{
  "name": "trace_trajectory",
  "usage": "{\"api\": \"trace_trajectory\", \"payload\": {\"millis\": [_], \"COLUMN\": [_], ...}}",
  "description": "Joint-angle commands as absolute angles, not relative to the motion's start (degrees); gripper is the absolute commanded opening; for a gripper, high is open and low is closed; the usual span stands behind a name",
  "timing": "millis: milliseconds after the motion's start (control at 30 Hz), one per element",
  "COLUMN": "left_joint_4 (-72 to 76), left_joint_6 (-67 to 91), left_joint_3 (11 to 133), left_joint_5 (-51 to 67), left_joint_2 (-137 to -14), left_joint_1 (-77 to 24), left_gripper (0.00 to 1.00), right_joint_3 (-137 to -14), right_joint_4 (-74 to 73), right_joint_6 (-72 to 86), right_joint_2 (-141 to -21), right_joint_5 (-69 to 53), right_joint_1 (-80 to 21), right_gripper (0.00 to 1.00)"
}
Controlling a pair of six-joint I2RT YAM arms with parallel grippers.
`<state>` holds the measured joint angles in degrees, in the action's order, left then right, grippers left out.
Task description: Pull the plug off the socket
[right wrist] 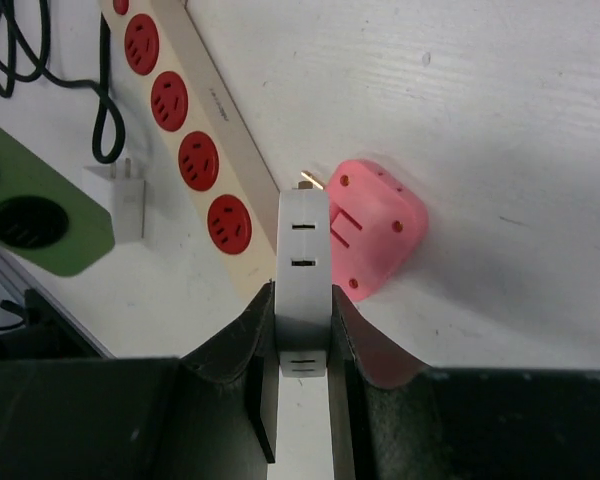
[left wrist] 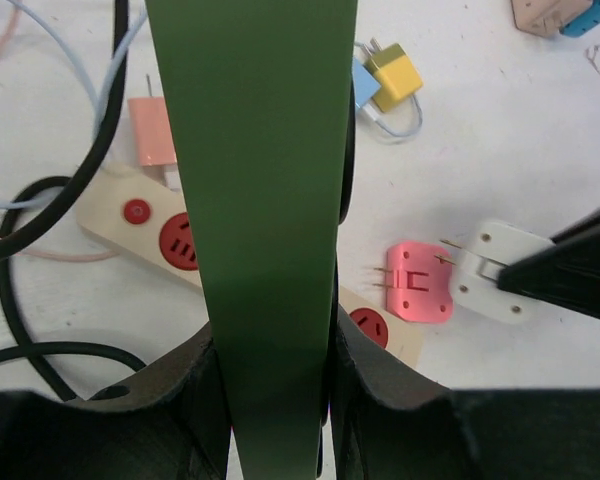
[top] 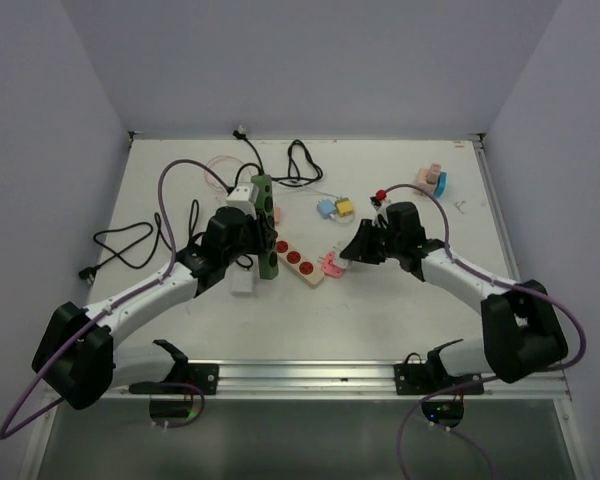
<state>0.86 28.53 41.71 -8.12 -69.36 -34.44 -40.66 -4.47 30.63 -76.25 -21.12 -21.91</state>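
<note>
My left gripper (top: 252,243) is shut on a green power strip (top: 267,222) and holds it tilted up off the table; the strip fills the left wrist view (left wrist: 270,200) between the fingers (left wrist: 375,380). My right gripper (top: 352,252) is shut on a white adapter (right wrist: 303,250), low over the table. A pink plug (right wrist: 372,225) lies flat just left of the adapter, apart from it, prongs bare (left wrist: 418,283). A beige strip with red sockets (top: 298,262) lies between the arms.
A white charger (top: 242,281) lies by the green strip. Yellow and blue plugs (top: 336,208) lie mid-table, and pink and blue blocks (top: 432,180) at the far right. Black cables (top: 130,243) trail left and at the back (top: 300,160). A salmon charger (left wrist: 152,130) lies by the beige strip.
</note>
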Motion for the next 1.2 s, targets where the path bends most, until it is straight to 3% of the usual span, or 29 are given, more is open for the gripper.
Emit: {"api": "trace_trajectory", "payload": {"millis": [0, 100, 200, 267, 300, 333, 400, 433, 633, 900, 1100, 1167], "left_joint_4": [8.1, 11.5, 12.7, 13.4, 13.7, 14.3, 14.5, 14.4, 12.1, 15.2, 14.3, 14.0], "left_joint_6": [32.5, 34.7, 35.9, 36.6, 36.8, 37.2, 37.3, 37.4, 38.1, 42.3, 44.5, 46.3], "left_joint_3": [40.8, 39.2, 38.8, 38.3, 38.0, 37.7, 37.1, 37.0, 36.7, 37.6, 42.5, 42.9], "left_joint_5": [1.6, 7.2, 9.2, 10.2, 11.0, 11.1, 11.2, 11.2, 11.0, 8.7, 8.0, 6.6], "left_joint_2": [-71.7, -73.3, -75.7, -77.1, -77.6, -77.7, -78.0, -78.0, -74.9, -78.6, -85.9, -87.0], "left_joint_1": [-32.5, -31.5, -30.7, -29.8, -29.3, -29.0, -28.5, -28.0, -23.7, -21.2, -18.1, -17.7], "left_gripper": [0.00, 0.00, 0.00, 0.03, 0.10, 0.13, 0.15, 0.15, 0.06, 0.10, 0.14, 0.17], "right_joint_3": [-41.0, -41.7, -42.2, -42.4, -42.5, -42.5, -42.8, -43.1, -45.8, -47.3, -50.6, -51.4], "right_joint_4": [13.0, 16.9, 18.5, 17.5, 16.0, 15.2, 12.2, 10.8, 0.5, -6.6, -10.5, -10.8], "right_joint_6": [37.4, 38.7, 40.0, 40.1, 39.8, 39.6, 38.8, 37.5, 33.3, 32.8, 34.3, 34.9], "right_joint_2": [-82.1, -87.5, -91.4, -92.3, -92.5, -92.4, -91.8, -91.0, -86.4, -77.1, -75.1, -75.1], "right_joint_5": [-27.6, -28.5, -28.7, -26.7, -26.0, -25.1, -22.3, -21.3, -10.2, 9.2, 21.2, 23.5], "right_joint_1": [-21.5, -21.4, -21.2, -20.9, -20.8, -20.6, -20.4, -20.3, -20.3, -20.1, -18.8, -18.2], "right_gripper": [0.00, 0.01, 0.08, 0.21, 0.28, 0.39, 0.48, 0.55, 0.75, 0.86, 0.99, 0.99]}}
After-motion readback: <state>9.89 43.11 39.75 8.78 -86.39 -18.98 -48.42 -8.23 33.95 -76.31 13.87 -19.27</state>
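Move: For the right hand, holding the white plug, the clear table spot lies some 6 cm ahead, 6 cm left and 7 cm down; the pink plug is 3 cm left and 1 cm back, the blue plug 12 cm ahead and 4 cm left. For the left hand, gripping the green socket, open table lies about 4 cm ahead, 4 cm left and 12 cm down, the salmon adapter 6 cm straight ahead and equally low. The right hand, already clear of the socket, takes the white plug forward and down about 4 cm past the pink plug, spreads its fingers wide to let go, then swings off right and up, still edging forward and turning some 30 degrees clockwise. Meanwhile the left keeps its grip and lowers the green socket about 8 cm, finally easing forward and left as the wrist tips down. ##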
